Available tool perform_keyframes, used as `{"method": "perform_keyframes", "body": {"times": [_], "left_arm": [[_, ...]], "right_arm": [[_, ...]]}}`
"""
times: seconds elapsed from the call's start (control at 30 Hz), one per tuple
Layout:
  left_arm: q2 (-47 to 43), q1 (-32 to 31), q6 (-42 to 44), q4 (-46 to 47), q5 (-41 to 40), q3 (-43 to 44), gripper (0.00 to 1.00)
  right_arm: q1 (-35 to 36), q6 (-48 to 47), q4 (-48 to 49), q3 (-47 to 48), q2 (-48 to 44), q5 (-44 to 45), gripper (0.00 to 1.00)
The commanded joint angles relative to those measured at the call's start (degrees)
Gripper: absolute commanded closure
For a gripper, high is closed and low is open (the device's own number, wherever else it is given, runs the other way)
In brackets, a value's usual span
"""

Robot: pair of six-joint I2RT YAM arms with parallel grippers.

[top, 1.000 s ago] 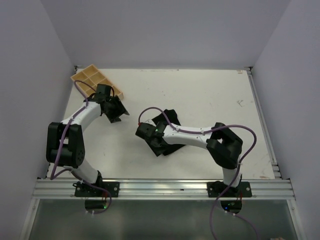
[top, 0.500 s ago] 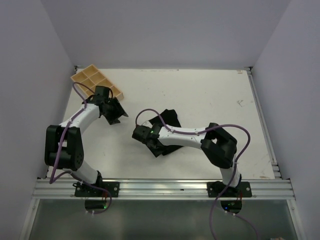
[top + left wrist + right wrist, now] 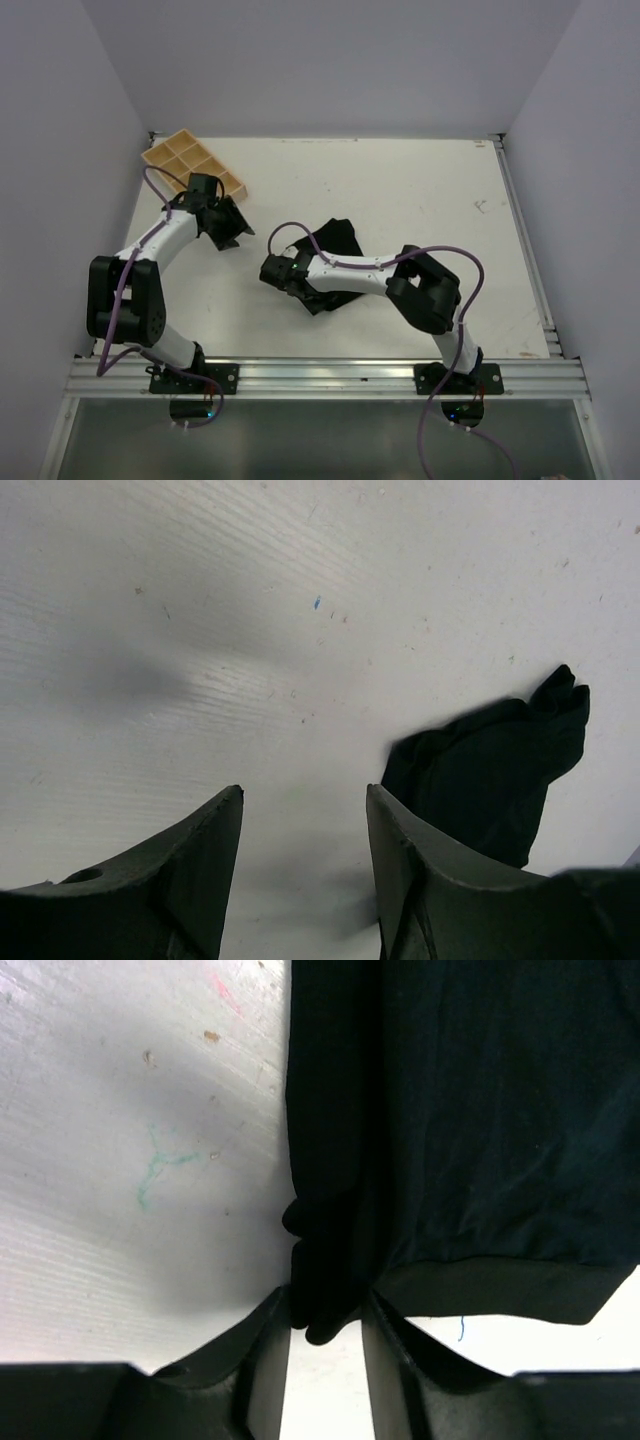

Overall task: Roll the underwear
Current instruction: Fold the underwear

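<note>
The underwear point(image 3: 340, 238) is a flat black cloth lying mid-table, partly under my right arm. In the right wrist view the underwear point(image 3: 470, 1110) fills the upper right, and a rolled fold at its left edge runs down between the two fingers. My right gripper point(image 3: 325, 1305) is closing on that fold, which lies between the fingers; from above the right gripper point(image 3: 285, 272) sits at the cloth's left side. My left gripper point(image 3: 228, 228) hovers open over bare table to the upper left. Between the fingers of the left gripper point(image 3: 305, 800) is nothing, and the underwear point(image 3: 490, 770) lies off to its right.
A tan compartment tray point(image 3: 185, 158) lies at the back left corner, just behind the left gripper. White walls close in the table on three sides. A metal rail point(image 3: 320, 375) runs along the near edge.
My right gripper has lowered slightly at the cloth and its jaws have narrowed onto the rolled edge. The left gripper has barely moved, staying open.
</note>
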Motion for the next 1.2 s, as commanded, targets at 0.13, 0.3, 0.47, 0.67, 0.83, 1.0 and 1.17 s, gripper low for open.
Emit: {"method": "perform_keyframes", "body": {"times": [0.13,0.3,0.47,0.67,0.83,1.0,1.17], "left_arm": [[-2.3,0.6,-2.4,-2.2,-2.2,-0.1,0.45],[-3.8,0.6,-10.5,1.7,3.3,-4.3,0.42],[-6.2,-1.6,-17.9,11.3,8.0,-10.2,0.41],[-4.7,-6.0,-21.9,15.5,7.6,-12.4,0.38],[-3.3,-9.4,-24.1,18.9,7.6,-14.5,0.38],[-3.0,-11.6,-25.6,22.7,6.6,-16.6,0.39],[-1.9,-12.7,-25.5,27.3,7.0,-18.9,0.39]], "right_arm": [[0.9,1.5,-2.4,2.1,0.5,2.8,0.82],[1.0,1.5,-2.2,1.1,-2.1,1.5,0.99],[1.0,1.9,0.5,-2.1,-5.5,-0.8,1.00],[1.1,2.9,2.2,-4.5,-7.8,-2.2,1.00],[1.7,3.4,2.6,-4.5,-9.1,-3.0,1.00],[2.6,3.8,2.2,-3.5,-9.1,-3.0,1.00],[2.8,4.7,2.4,-3.4,-9.3,-3.1,1.00]]}}
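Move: The right hand's parted fingers already straddle the underwear's near-left corner, practically at the hand point; the far-left corner lies about 13 cm ahead and 4 cm left of that hand. From the left hand, that far-left corner is some 14 cm to the right, 2 cm back and 7 cm below, the near-left corner about 19 cm right and 15 cm back. The wooden tray's middle is roughly 16 cm ahead and 11 cm left of the left hand. The right fingers shut on the underwear's near-left corner and pinch it, then keep it while drawing back about 3 cm and rising 1.5 cm. Meanwhile the left hand, after a brief hold, swings some 9 cm right, 4 cm back and 3 cm down towards the garment's left edge, fingers still open and tilting about 20 degrees so that they point more to the right. ##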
